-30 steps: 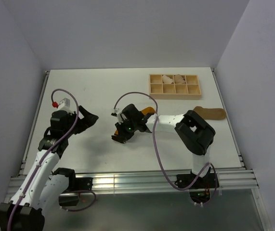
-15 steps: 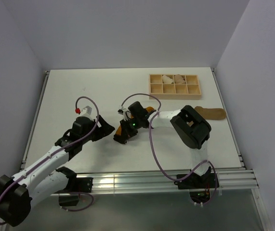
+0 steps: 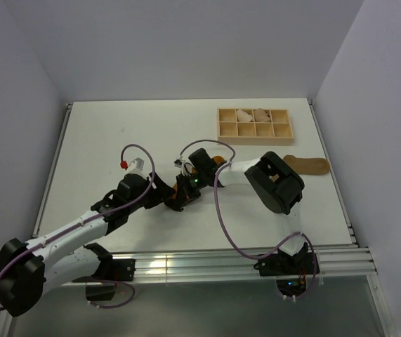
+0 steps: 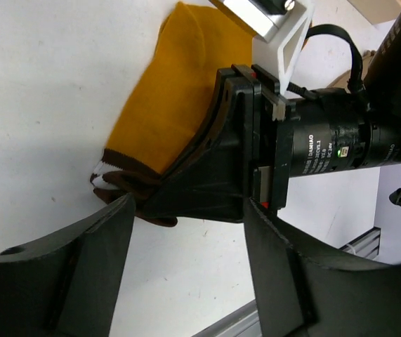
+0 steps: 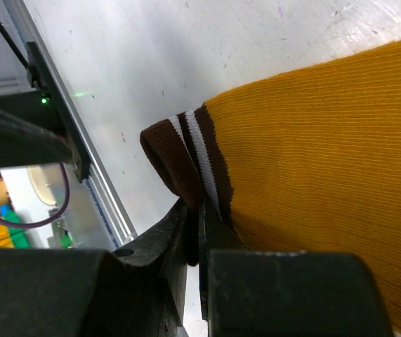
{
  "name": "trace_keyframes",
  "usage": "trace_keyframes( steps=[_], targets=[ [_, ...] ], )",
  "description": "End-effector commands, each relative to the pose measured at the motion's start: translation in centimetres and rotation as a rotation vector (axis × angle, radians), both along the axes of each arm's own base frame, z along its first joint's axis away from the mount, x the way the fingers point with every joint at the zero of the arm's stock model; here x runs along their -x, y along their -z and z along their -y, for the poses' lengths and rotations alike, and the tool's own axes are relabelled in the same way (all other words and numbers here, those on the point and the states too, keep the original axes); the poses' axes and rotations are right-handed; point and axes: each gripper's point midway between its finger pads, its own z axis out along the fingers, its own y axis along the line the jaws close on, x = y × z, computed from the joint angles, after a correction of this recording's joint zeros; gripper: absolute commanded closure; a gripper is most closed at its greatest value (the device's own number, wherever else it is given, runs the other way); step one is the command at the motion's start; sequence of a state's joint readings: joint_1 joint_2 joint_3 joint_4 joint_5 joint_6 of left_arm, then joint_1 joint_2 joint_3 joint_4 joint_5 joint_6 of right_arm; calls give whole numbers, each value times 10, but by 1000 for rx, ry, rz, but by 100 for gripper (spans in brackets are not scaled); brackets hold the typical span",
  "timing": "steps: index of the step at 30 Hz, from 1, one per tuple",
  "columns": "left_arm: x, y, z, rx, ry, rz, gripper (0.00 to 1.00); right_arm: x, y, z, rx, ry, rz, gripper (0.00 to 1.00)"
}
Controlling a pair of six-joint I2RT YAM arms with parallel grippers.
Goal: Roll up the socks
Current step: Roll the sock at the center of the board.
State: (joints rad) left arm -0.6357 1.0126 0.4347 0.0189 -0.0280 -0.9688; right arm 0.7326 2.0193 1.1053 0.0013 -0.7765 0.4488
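The mustard-orange sock [image 4: 165,91] lies on the table with its brown-and-white striped cuff [image 5: 179,158] pinched in my right gripper [image 5: 200,232], which is shut on that cuff. From above, the right gripper [image 3: 183,195] sits mid-table and covers most of the sock, leaving an orange bit [image 3: 217,161] showing behind it. My left gripper [image 4: 186,267] is open, its fingers [image 4: 95,267] straddling bare table just short of the cuff [image 4: 119,179] and the right gripper's tips. From above, the left gripper [image 3: 166,199] nearly touches the right one. The tan-brown sock [image 3: 307,166] lies flat at the far right.
A wooden compartment tray [image 3: 255,133] stands at the back right with pale rolled bundles [image 3: 245,114] in its back cells. The table's metal front rail [image 3: 186,263] runs close below both grippers. The right arm's purple cable [image 3: 221,210] loops over the table.
My left arm has swung right from the left side until its gripper is at the cuff, and its jaws have narrowed somewhat. The right gripper has kept its hold and barely moved.
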Motion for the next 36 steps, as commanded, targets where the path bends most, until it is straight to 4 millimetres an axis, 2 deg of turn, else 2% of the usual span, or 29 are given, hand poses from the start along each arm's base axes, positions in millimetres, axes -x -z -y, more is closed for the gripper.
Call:
trace_keyframes(
  steps=[1, 5, 7, 10, 15, 20, 28, 36],
  targets=[
    [-2, 0, 0, 18, -52, 3, 33, 4, 17, 7, 37, 25, -65, 98],
    [0, 9, -9, 18, -125, -39, 42, -2, 15, 5, 22, 33, -51, 98],
    [4, 22, -22, -32, -176, -85, 47, -2, 15, 5, 21, 33, -45, 98],
    [6, 31, -27, -53, -206, -119, 47, -2, 16, 5, 22, 34, -47, 98],
    [10, 46, -24, -69, -197, -173, 47, -2, 17, 5, 25, 36, -53, 98],
    [13, 63, -29, -83, -229, -213, 54, -2, 17, 4, 19, 36, -53, 98],
    [4, 59, -17, -34, -210, -185, 65, -1, 16, 5, 16, 35, -51, 98],
    [-4, 56, -13, -19, -209, -149, 70, -1, 16, 4, 13, 34, -55, 98]
  ],
)
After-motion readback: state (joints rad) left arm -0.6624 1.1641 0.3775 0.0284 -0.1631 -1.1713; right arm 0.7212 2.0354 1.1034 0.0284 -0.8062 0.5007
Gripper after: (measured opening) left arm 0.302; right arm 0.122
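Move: The pinched, striped cuff of the mustard sock lies almost under the left hand, some 8 cm below and about 2 cm to its right. The sock's toe lies about 14 cm ahead and 14 cm to the right of the left hand; the wooden tray stands some 28 cm ahead and 28 cm to the right of it. For the right hand the cuff is in its closed fingers, its middle about 1 cm to the left, level fore and aft and in height. The left hand sinks about 7 cm to the free corner of the sock's striped cuff, swinging some 3 cm left and a little back on the way, while its fingers tip further down and turn counter-clockwise by a little over 10 degrees each, then rises and eases forward about a centimetre. Its fingers close from wide to about a third open, so that the tips come to stand on either side of the cuff's corner without clamping it yet, while the right hand stays put and keeps its pinch on the cuff. ##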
